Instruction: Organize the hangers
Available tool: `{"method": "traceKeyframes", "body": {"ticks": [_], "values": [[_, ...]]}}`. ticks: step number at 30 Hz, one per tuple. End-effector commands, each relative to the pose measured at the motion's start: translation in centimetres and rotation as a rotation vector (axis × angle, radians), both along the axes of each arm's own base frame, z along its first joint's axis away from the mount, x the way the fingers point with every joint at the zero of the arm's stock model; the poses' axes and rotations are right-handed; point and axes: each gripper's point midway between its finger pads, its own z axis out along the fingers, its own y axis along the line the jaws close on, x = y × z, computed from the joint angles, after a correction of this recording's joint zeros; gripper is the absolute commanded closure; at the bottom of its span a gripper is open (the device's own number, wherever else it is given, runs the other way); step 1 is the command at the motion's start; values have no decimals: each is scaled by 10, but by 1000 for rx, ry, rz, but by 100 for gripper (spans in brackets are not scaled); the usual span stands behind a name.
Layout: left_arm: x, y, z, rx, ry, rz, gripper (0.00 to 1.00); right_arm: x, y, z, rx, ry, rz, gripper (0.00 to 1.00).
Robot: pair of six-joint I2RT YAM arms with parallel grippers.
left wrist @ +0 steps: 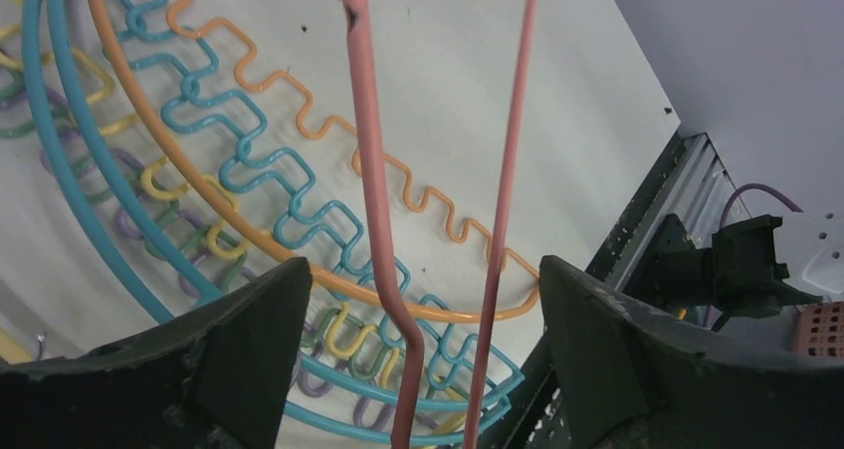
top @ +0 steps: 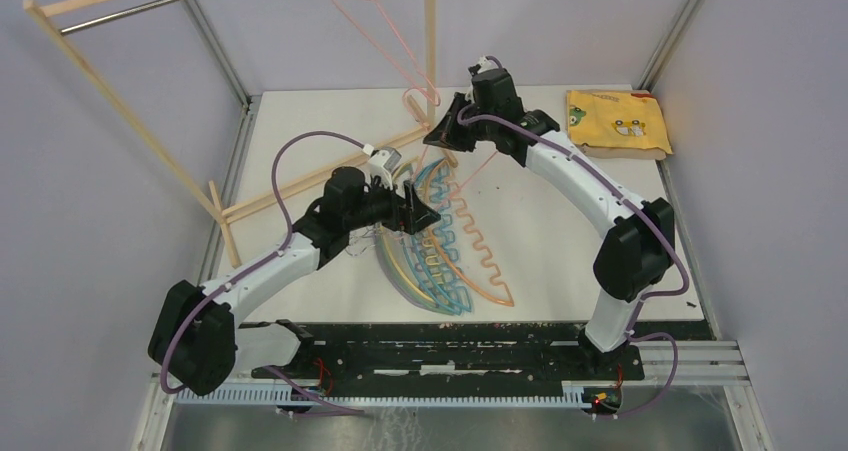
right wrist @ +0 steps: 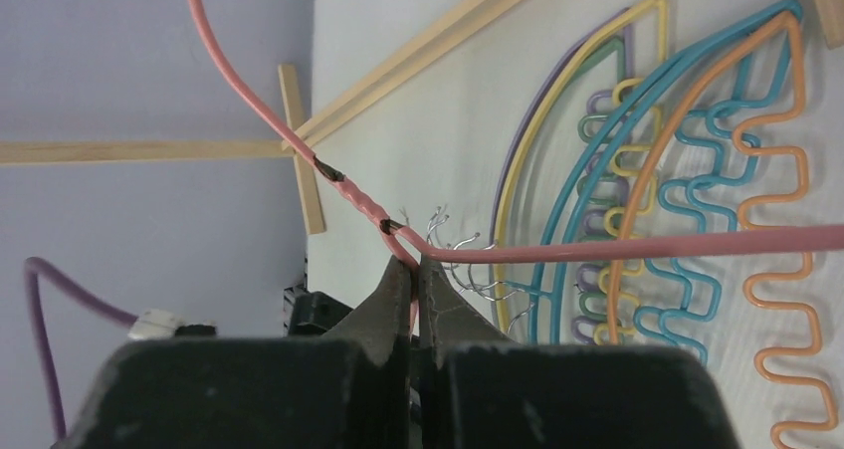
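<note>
A pink hanger (top: 394,59) is lifted off the table and tilts up toward the back. My right gripper (top: 446,127) is shut on its twisted neck (right wrist: 415,270). Two of its thin pink wires (left wrist: 368,170) run between the fingers of my left gripper (left wrist: 423,330), which is wide open and touches neither wire. Below the left gripper (top: 425,214) the other hangers (top: 455,256) lie flat in an overlapping pile: orange (left wrist: 299,120), teal (left wrist: 249,160), yellow (right wrist: 518,170), green and purple. Their metal hooks (right wrist: 468,260) bunch together under the left gripper.
The light wooden rack (top: 120,101) with its metal rod (top: 160,3) stands at the back left. Its base slats (top: 320,176) lie across the table next to the pile. A folded yellow cloth (top: 615,121) sits at the back right corner.
</note>
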Motion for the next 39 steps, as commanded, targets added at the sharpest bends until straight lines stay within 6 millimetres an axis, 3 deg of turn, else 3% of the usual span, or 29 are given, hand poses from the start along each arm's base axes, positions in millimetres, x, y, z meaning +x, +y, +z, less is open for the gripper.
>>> {"method": "traceKeyframes", "body": {"ticks": [1,4,7,8,10,14,18,19,20,26,34,39], "values": [[-12,3,-17,48,36,-25,14,4,15,60,143,-106,24,99],[-18,11,-26,90,59,-15,40,3,17,60,155,-99,32,99],[-18,18,-28,125,68,12,85,3,18,56,154,-85,33,99],[-16,23,-29,144,69,35,95,3,18,54,151,-80,33,99],[-11,34,-32,198,70,89,97,3,15,48,132,-61,29,98],[-6,63,-34,343,88,199,97,1,-8,29,33,-14,-9,61],[-10,96,-25,477,106,299,97,1,-57,7,-126,23,-107,33],[-13,104,-24,504,116,319,97,1,-70,2,-159,29,-132,20],[-18,112,-23,534,132,336,97,1,-82,1,-182,29,-151,16],[-35,155,-17,664,220,501,97,0,-122,-11,-285,54,-205,10],[-41,178,-24,709,312,651,97,1,-121,-18,-297,63,-195,10],[-25,205,-5,678,306,832,97,1,-121,-17,-301,55,-186,10]]}}
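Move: The pink hanger's near end hangs between the left hand's open fingers, practically at the hand point; its twisted neck is already pinched by the right hand, which has that near end about 13 cm back and 7 cm below it. The coloured hangers lie some 4 cm back, 3 cm right and 17 cm below the left hand, their silver hooks 12 cm left, 4 cm back at that depth. The rack's wooden foot is about 4 cm ahead and 25 cm below the right hand, 1 cm to its right. The pink hanger changes hands: the left fingers close on its two converging bars while sinking about 4 cm. The right hand then opens wide, lets go of the neck and backs off some 12 cm to its right, slightly down. The left keeps its hold and carries the hanger 18 cm left and a little back, over the silver hooks, swinging its fingers from pointing right to steeply down and forward. ##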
